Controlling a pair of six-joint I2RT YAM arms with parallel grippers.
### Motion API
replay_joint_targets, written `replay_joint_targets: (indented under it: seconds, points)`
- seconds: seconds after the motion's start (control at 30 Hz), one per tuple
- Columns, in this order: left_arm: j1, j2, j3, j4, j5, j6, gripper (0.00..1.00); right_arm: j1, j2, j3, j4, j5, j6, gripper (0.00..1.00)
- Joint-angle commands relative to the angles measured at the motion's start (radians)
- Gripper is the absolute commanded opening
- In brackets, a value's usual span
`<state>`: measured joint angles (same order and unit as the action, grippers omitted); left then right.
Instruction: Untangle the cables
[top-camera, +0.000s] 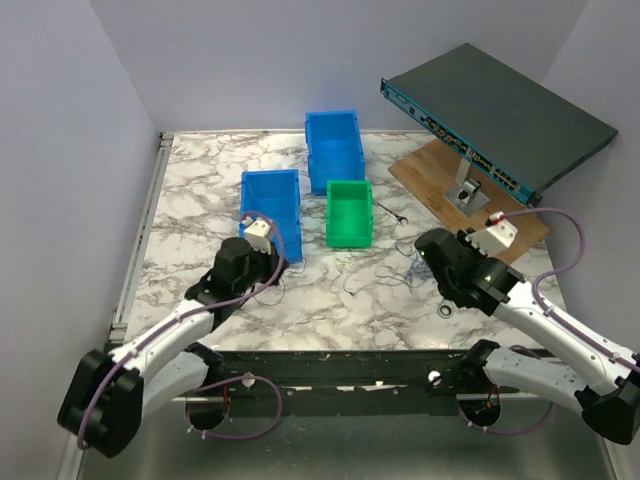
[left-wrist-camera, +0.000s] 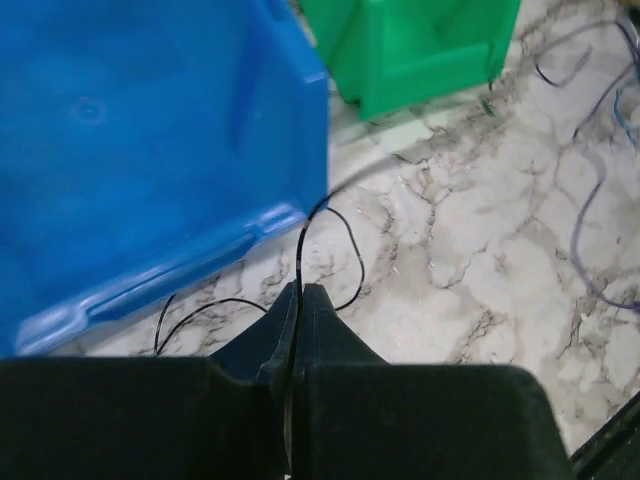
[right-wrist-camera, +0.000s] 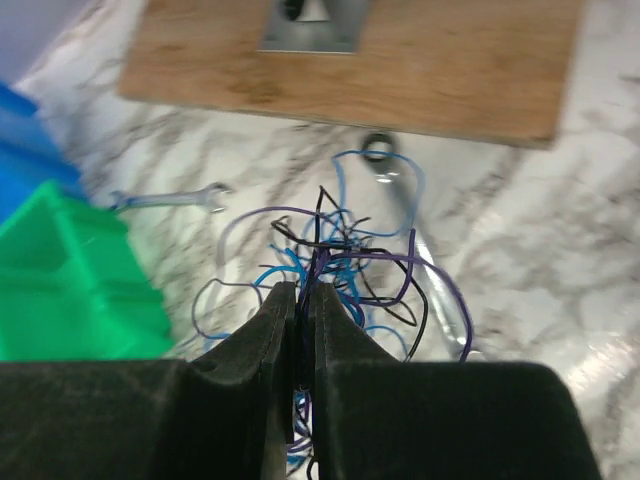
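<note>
My left gripper (left-wrist-camera: 300, 292) is shut on a single thin black cable (left-wrist-camera: 348, 240). That cable loops over the marble just in front of the fingertips, beside the corner of a blue bin (left-wrist-camera: 150, 150). Seen from above, the left gripper (top-camera: 268, 268) sits at that bin's near end. My right gripper (right-wrist-camera: 300, 292) is shut on strands of the tangled cables (right-wrist-camera: 345, 250), a bunch of blue, purple and black wires standing up from the table. From above, the right gripper (top-camera: 428, 250) is right of the green bin, with loose cables (top-camera: 405, 272) trailing to its left.
Two blue bins (top-camera: 272, 205) (top-camera: 333, 150) and a green bin (top-camera: 348, 212) stand mid-table. A small silver wrench (right-wrist-camera: 165, 198) lies near the green bin, and a longer wrench (right-wrist-camera: 425, 260) lies under the tangle. A wooden board (top-camera: 440, 185) carries a tilted network switch (top-camera: 500, 120).
</note>
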<state>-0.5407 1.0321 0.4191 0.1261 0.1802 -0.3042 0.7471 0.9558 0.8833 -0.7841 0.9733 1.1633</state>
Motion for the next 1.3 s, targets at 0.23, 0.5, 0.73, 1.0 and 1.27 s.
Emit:
replay_joint_targets:
  seconds: [0.23,0.5,0.73,1.0,1.27]
  points:
    - [0.114,-0.386,-0.197,0.091,-0.196,-0.167,0.00,-0.009,-0.074,-0.107,-0.242,0.212,0.384,0.01]
    - [0.114,-0.238,-0.125,0.090,-0.047,-0.129,0.00,-0.009,-0.034,-0.195,0.372,-0.120,-0.223,0.02]
    - [0.091,-0.186,-0.029,-0.102,-0.024,-0.181,0.00,-0.009,0.107,-0.175,0.600,-0.342,-0.466,0.06]
    - [-0.093,-0.092,0.174,-0.544,-0.196,-0.275,0.06,-0.010,0.248,-0.234,0.788,-0.369,-0.572,0.69]
    - [-0.165,0.002,0.228,-0.652,-0.266,-0.324,0.80,-0.010,0.282,-0.398,1.095,-0.400,-0.663,0.94]
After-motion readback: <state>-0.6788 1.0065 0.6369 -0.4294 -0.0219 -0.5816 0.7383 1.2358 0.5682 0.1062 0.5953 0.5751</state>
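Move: The right hand holds the hanging cable tangle some 19 cm above the table; the bare spot it is taken to lies about 13 cm left of it and 2 cm farther out. The green bin stands roughly 21 cm left and 14 ahead, the small wrench 12 left and 15 ahead; the big wrench lies almost directly below, 2 ahead. The left hand's black cable goes down about 4 cm back, 2 right, 8 below; the blue bin's middle is 13 ahead, 3 left. Swinging right, back and a little down, the right hand carries the tangle some 6 cm, then sweeps left about 16 cm and forward while sinking, yawing some 45 degrees counter-clockwise, and opens wide to release it. The left hand pulls the black cable left and up, eases back right, then draws back, sinks and tips down, opening halfway to let go. ##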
